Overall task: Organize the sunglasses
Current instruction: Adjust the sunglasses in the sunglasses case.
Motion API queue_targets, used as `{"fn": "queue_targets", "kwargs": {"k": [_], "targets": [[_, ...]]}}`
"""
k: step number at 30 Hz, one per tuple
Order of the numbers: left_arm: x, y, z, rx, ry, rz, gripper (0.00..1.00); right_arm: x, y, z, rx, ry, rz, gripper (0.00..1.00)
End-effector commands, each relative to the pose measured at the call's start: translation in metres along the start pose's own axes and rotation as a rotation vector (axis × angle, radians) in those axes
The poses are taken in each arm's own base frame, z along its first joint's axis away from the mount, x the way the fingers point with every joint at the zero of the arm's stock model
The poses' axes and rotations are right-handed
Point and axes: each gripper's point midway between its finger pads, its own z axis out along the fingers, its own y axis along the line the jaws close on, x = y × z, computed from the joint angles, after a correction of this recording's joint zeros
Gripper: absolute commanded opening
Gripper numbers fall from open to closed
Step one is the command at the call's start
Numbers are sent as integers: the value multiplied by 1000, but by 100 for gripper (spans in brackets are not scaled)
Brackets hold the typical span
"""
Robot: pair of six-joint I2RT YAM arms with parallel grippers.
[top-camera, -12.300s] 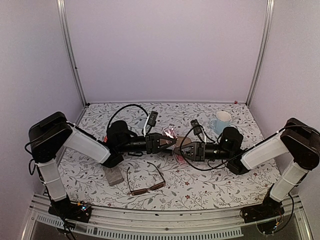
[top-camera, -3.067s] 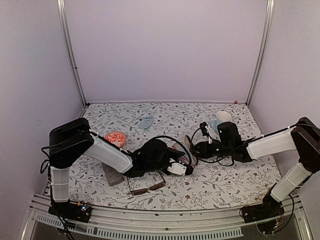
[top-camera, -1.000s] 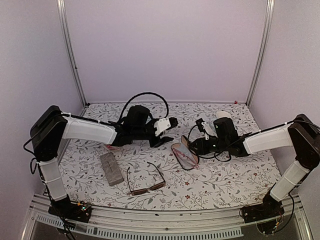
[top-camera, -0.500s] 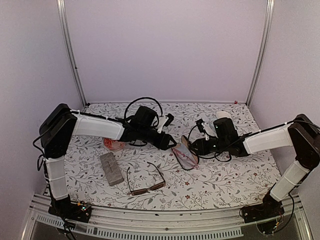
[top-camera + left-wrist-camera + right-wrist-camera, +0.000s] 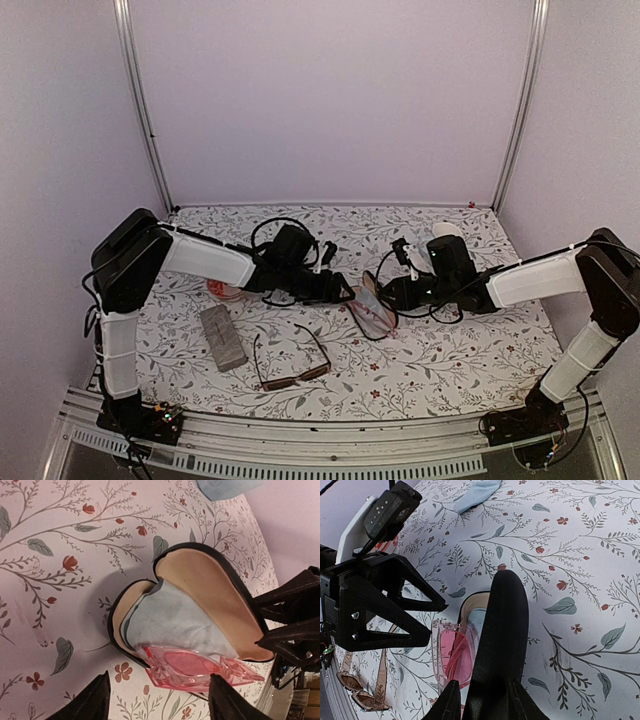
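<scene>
The pink-red sunglasses (image 5: 200,662) lie folded across the lower rim of the open black oval case (image 5: 210,590), on the blue cloth (image 5: 170,615) inside it. My left gripper (image 5: 157,705) is open just short of them, one finger to each side, touching nothing. My right gripper (image 5: 482,705) is shut on the case's raised black lid (image 5: 505,625), holding it open. In the top view the case (image 5: 375,312) sits mid-table between my left gripper (image 5: 344,290) and right gripper (image 5: 388,292). The dark brown sunglasses (image 5: 293,365) lie unfolded near the front edge.
A grey rectangular case (image 5: 222,337) lies front left. A red patterned item (image 5: 220,290) shows partly behind the left arm. A pale mug (image 5: 446,234) stands behind the right arm. A loose light blue cloth (image 5: 477,492) lies at the back.
The left arm has moved mainly down, beside the open case, and its jaws have widened. The right gripper has kept hold of the lid while moving down and sideways.
</scene>
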Motion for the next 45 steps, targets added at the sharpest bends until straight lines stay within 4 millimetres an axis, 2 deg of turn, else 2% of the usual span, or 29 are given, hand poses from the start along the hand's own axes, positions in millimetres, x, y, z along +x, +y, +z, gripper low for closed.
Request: {"fn": "queue_targets", "kwargs": {"k": [1,6,17,34,45], "targets": [[-8,3,0,31,-21,-75,69,-11,9,-2,-28,-30,-2,32],[-4,5,6,50,-6,-107,70,-11,11,-1,-31,-31,-6,32],[2,3,12,86,14,-148,62,-9,10,0,-26,-31,-8,31],[4,-2,13,127,18,-165,35,-7,9,0,-21,-31,-8,31],[-5,-2,8,104,-13,-125,35,-6,8,0,-20,-27,-8,30]]}}
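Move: Right of the left hand by about 4 cm, 4 cm back and 2 cm below lie the pink folded sunglasses, in the open sunglasses case, whose middle is 5 cm right, 3 cm back and 4 cm down. The case's raised lid stands 6 cm to the right and level. Brown glasses lie 12 cm left, 15 cm back and 6 cm down. From the right hand, already on the lid, the pink sunglasses are 3 cm left, 5 cm back and 5 cm below. Easing some 1.5 cm to its right towards the pink sunglasses and sinking about half a centimetre, the left hand tips by around 10 degrees so its fingers point less steeply down, and closes its wide-open fingers to about half that gap around the near end of the frame. The right hand keeps its pinch on the raised lid, holding the case almost still. ##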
